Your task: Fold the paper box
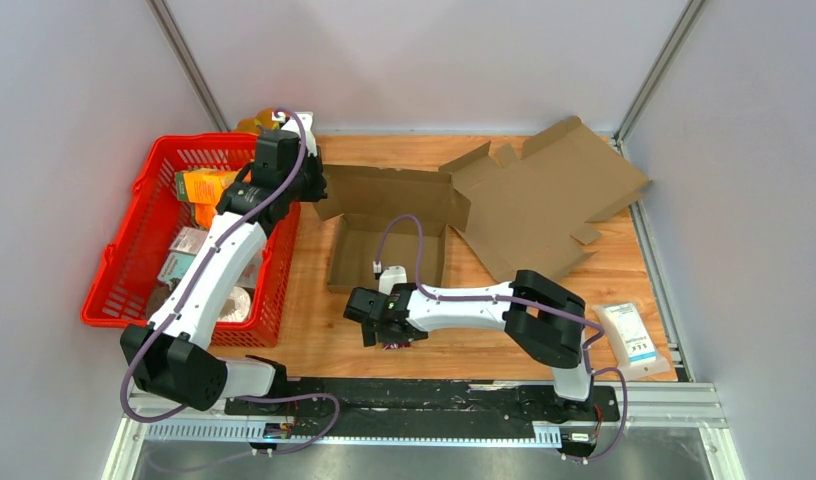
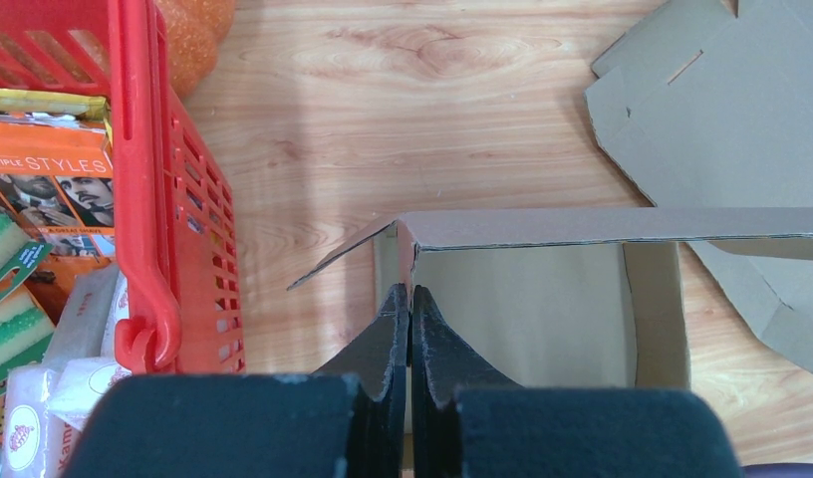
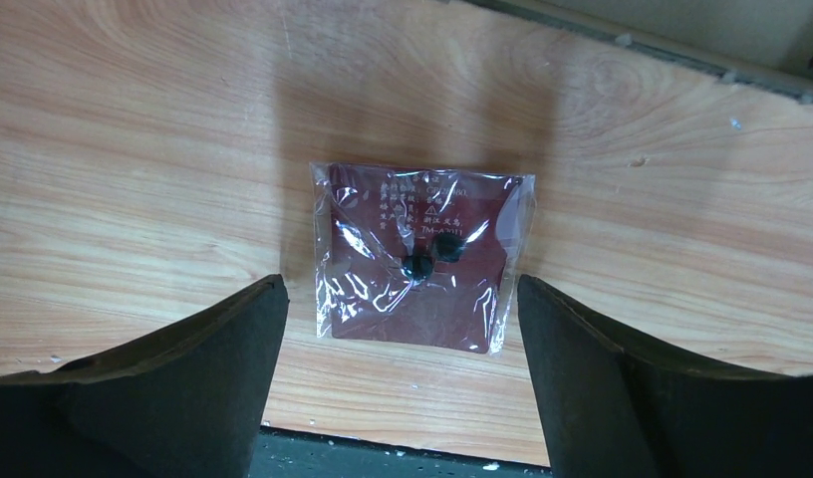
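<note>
The paper box [image 1: 389, 235] sits half formed in the middle of the table, its tray walls raised and its wide lid panel [image 1: 549, 195] standing up at the back. My left gripper [image 1: 314, 188] is at the tray's far left corner. In the left wrist view it [image 2: 410, 291] is shut on the lid panel's left end flap, which runs edge-on between the fingertips. My right gripper [image 1: 381, 325] hovers open near the table's front edge. Below and between its fingers [image 3: 213, 368] lies a small dark red packet [image 3: 417, 259] in clear plastic, untouched.
A red basket [image 1: 124, 300] full of packaged goods stands at the left, close beside the left arm. An orange item [image 1: 249, 125] lies behind it. A white packet [image 1: 629, 335] lies at the front right. The black rail [image 1: 424, 395] runs along the near edge.
</note>
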`<action>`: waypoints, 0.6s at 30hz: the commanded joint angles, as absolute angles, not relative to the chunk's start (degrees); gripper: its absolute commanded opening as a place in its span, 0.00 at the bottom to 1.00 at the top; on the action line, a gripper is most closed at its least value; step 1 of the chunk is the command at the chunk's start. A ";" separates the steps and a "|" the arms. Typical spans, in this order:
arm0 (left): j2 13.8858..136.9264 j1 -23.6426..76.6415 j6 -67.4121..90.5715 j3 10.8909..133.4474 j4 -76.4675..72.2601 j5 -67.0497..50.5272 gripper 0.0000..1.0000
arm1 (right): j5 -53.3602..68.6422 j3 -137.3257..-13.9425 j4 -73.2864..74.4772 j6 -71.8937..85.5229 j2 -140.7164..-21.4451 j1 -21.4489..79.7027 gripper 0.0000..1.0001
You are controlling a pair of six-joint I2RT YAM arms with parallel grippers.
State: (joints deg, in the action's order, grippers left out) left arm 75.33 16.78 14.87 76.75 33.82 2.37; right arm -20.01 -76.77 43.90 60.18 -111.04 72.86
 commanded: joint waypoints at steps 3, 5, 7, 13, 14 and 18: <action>73.92 16.79 14.24 75.94 34.80 1.14 0.00 | -16.62 -76.55 43.51 60.30 -112.06 71.46 0.88; 73.65 16.79 14.06 75.85 34.80 1.23 0.00 | -16.26 -76.82 43.59 59.77 -112.41 71.10 0.86; 73.39 16.79 13.89 75.76 34.80 1.40 0.00 | -15.65 -77.08 43.68 59.50 -112.93 70.75 0.81; 73.48 16.70 13.97 75.94 34.63 1.06 0.00 | -17.12 -79.88 47.02 58.89 -114.87 71.19 0.65; 73.65 16.70 13.97 75.94 34.63 0.88 0.00 | -18.01 -80.24 47.72 58.71 -114.79 71.28 0.64; 74.00 16.61 14.15 76.20 34.63 0.44 0.00 | -19.95 -82.09 49.91 58.27 -114.43 71.80 0.62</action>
State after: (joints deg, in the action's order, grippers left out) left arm 74.70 16.75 14.68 76.25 33.85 2.00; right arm -17.19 -79.72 47.92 58.65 -113.27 71.18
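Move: A small dark plastic packet lies flat on the table almost between the right hand's open fingertips, its middle about 1 cm ahead, 1 cm to the right and 1 cm below. The open box's tray stands some 18 cm ahead of that hand and about 1 cm left, near its height; the flat cardboard sheet is roughly 30 cm ahead and 28 cm right. From the left hand, the packet is about 22 cm back, 15 cm right and 25 cm down. Easing about 1 cm to its left and sinking barely half a centimetre, the right hand tips its fingers some 5 degrees steeper over the packet. Meanwhile the fingers close from nearly wide open to about two thirds, bringing the tips in against the packet's left and right edges to pinch them from both sides. ##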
